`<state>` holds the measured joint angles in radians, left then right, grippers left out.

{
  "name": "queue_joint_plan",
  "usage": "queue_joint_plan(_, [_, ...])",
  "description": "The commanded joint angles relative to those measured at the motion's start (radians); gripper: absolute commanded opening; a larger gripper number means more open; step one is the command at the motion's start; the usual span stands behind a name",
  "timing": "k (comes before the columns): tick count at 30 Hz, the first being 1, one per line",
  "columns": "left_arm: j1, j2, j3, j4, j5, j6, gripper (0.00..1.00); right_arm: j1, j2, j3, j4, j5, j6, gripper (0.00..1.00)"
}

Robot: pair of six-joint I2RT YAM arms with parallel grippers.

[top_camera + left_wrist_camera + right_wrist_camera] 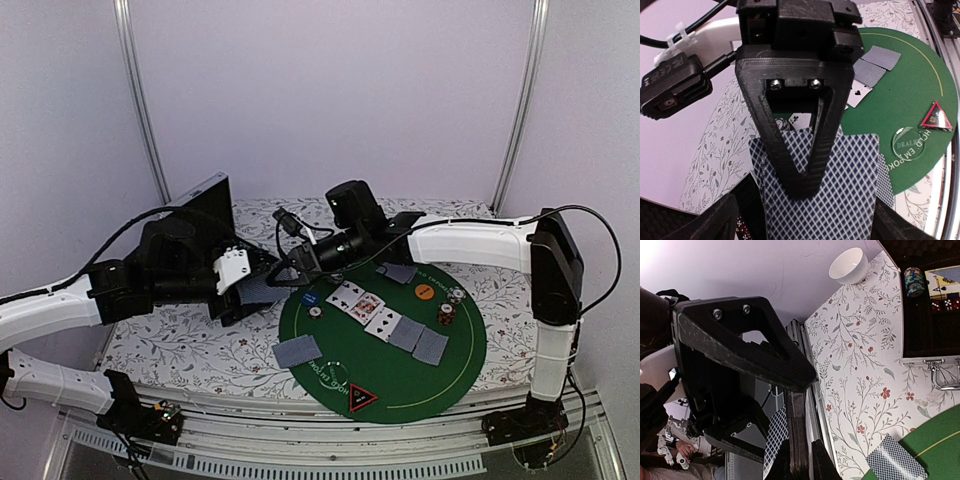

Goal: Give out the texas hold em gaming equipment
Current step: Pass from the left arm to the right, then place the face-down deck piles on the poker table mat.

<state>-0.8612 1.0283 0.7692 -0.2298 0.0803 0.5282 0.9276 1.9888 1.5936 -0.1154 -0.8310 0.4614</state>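
Note:
A deck of blue-checked playing cards (258, 291) hangs over the table's left side. My right gripper (290, 272) is shut on it. In the right wrist view the stack's edge (800, 430) sits pinched between the gripper (802, 462) tips. My left gripper (807, 227) is open, its fingers (722, 220) wide on either side of the deck (845, 190), with a gap on the left. On the green mat (455, 375) lie face-up cards (365, 305), face-down cards (298, 350), a chip stack (447, 313), an orange disc (424, 291), a blue disc (311, 298) and the red-edged triangle (362, 397).
The open black-lined case (200, 205) stands at the back left behind my left arm. In the right wrist view it (925, 325) holds chips and dice, and a white bowl (849, 264) sits beyond it. The floral cloth (180, 345) covers the table.

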Motion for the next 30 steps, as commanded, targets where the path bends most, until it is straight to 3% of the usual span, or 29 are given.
queue_joint_plan(1, [-0.009,-0.002,0.011,0.015,0.025,-0.018,0.87,-0.024,-0.129,-0.098,-0.029,0.061,-0.036,0.02])
queue_joint_plan(6, [-0.007,-0.034,-0.001,0.036,0.034,-0.023,0.89,-0.091,-0.285,-0.363,-0.025,0.215,-0.013,0.02])
queue_joint_plan(13, [-0.006,-0.021,0.011,0.044,-0.002,-0.038,0.89,-0.091,-0.554,-0.839,0.207,0.542,0.286,0.02])
queue_joint_plan(16, [-0.006,-0.018,0.013,0.043,-0.017,-0.043,0.89,-0.06,-0.634,-0.945,0.196,0.614,0.391,0.02])
queue_joint_plan(21, [-0.006,-0.023,0.013,0.044,-0.014,-0.046,0.89,-0.045,-0.773,-1.097,0.148,0.566,0.486,0.02])
queue_joint_plan(26, [-0.008,-0.027,0.013,0.042,-0.009,-0.046,0.89,-0.073,-0.936,-1.148,-0.035,0.506,0.485,0.02])
queue_joint_plan(30, [-0.007,-0.026,0.012,0.039,-0.005,-0.046,0.89,-0.099,-1.026,-1.219,-0.082,0.457,0.534,0.02])
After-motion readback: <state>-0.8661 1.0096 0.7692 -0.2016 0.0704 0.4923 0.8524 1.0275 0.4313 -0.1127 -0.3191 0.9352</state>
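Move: The deck of cards, already pinched in the right hand, has open felt at the mat's front right as its likely place, about 30 cm to this hand's right, 8 cm back and 22 cm below. The face-down board cards lie some 28 cm right and 4 cm ahead, the red triangle 16 cm right and 14 cm back, the dealer disc 10 cm right and 6 cm back. From the left hand that felt is roughly 35 cm right, 7 cm back. The deck comes free from between the left hand's already open fingers, carried by the right hand in its unbroken pinch: about 25 cm to the right and some 13 cm down across the mat, then also back. Meanwhile the right wrist swings about 40 degrees clockwise and tips the fingers further down; the sinking turns to a slight rise at the end. ##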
